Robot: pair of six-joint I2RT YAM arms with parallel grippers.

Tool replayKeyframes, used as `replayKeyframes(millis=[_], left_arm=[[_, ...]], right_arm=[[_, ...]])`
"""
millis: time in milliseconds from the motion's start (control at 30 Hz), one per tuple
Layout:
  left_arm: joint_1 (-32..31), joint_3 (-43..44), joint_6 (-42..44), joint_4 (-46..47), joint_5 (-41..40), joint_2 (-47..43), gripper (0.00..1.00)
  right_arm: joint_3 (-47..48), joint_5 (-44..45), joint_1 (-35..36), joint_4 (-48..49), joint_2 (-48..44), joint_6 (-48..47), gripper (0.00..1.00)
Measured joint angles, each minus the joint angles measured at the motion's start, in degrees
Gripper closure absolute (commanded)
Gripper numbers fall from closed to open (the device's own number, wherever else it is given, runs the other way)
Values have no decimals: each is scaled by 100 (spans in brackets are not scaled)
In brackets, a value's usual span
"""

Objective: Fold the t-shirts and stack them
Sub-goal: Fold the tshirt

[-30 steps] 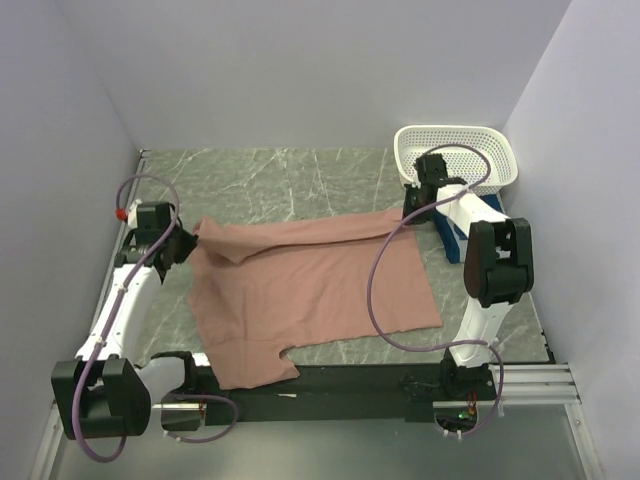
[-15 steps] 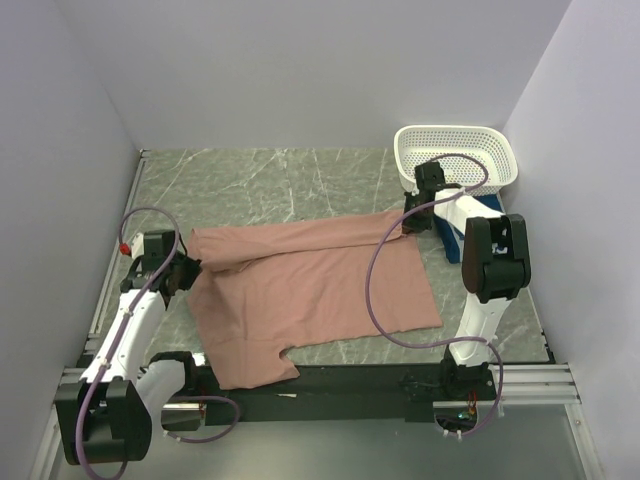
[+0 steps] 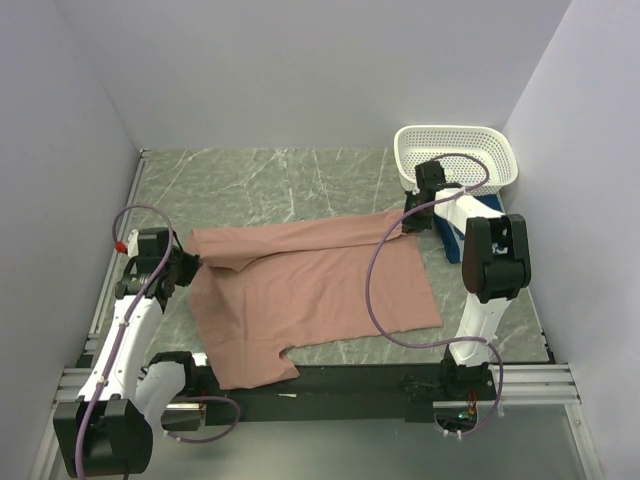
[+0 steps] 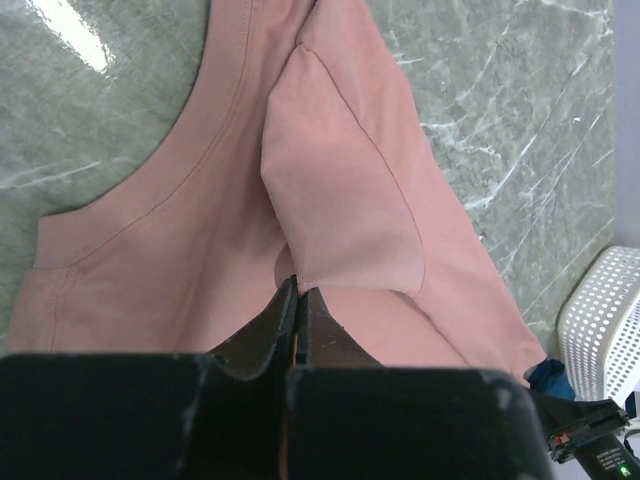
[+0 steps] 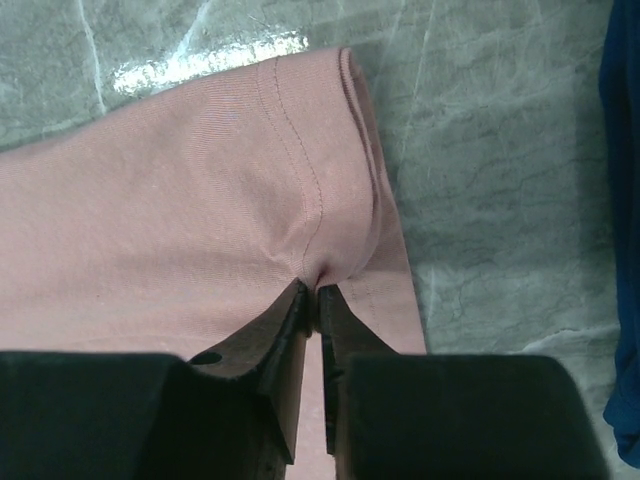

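The dusty-pink t-shirt (image 3: pixel 310 290) lies spread on the marble table, its far edge folded over toward me. My left gripper (image 3: pixel 190 265) is shut on a folded flap at the shirt's left side; the left wrist view shows the pink cloth (image 4: pixel 340 200) pinched at the tips of the gripper (image 4: pixel 297 287). My right gripper (image 3: pixel 408 218) holds the far right corner. In the right wrist view the hemmed pink cloth (image 5: pixel 200 180) puckers into the nearly closed tips of the gripper (image 5: pixel 313 288). The blue t-shirt (image 3: pixel 450 245) lies mostly hidden under the right arm, and a strip of it (image 5: pixel 625 200) shows.
A white perforated basket (image 3: pixel 500 150) stands at the back right corner, just behind the right gripper, and also shows at the edge of the left wrist view (image 4: pixel 600 320). Walls close in the table on the left, back and right. Bare marble (image 3: pixel 270 185) lies behind the shirt.
My left gripper has drawn back toward me, carrying the pink flap with it. The right gripper has barely moved, and its jaws have eased slightly apart.
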Motion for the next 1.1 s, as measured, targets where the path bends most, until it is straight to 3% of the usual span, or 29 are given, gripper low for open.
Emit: replayKeyframes(millis=[67, 100, 167, 267, 300, 500, 600, 833, 1100], left_arm=[[0, -17, -4, -22, 4, -24, 96], [0, -48, -9, -20, 4, -26, 87], [0, -151, -39, -33, 13, -28, 81], [0, -262, -59, -151, 15, -70, 57], [0, -262, -68, -208, 15, -127, 44], [0, -39, 116, -531, -11, -660, 7], [0, 251, 334, -649, -79, -855, 1], [0, 789, 1338, -774, -459, -975, 1], [0, 1054, 2240, -503, -592, -752, 1]], right_arm=[[0, 9, -2, -2, 0, 35, 73], [-2, 26, -2, -4, 0, 57, 66], [-4, 33, -2, -2, -4, 92, 62], [-83, 24, -11, 4, -83, 153, 56], [-125, 13, -13, -4, -140, 173, 54], [-487, -221, -22, -50, -1051, 442, 47], [-662, -389, -22, -52, -1797, 570, 40], [-1386, -680, -37, 39, -3611, 730, 34], [-1880, -925, -81, 269, -4059, 824, 34]])
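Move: Pinched in the left fingers, a fold of the t-shirt hangs over the shirt's left end, which lies some 6 cm below, 1 cm back and 2 cm right; the near sleeve is about 22 cm back and 9 cm right. Right at the right fingertips, about 1 cm down, is the folded strip's right end. From that hand the blue t-shirt lies roughly 16 cm right, level with it, and the basket about 15 cm ahead and 11 cm right. Dipping about 2 cm and easing back as far, the left hand opens wide to let go of its fold, then rises roughly 10 cm and drifts left, rolling its left side up some 20 degrees. The right hand opens further over the strip's end, comes free and lifts about 15 cm while drawing back 8 cm, its fingers swinging up and forward. ##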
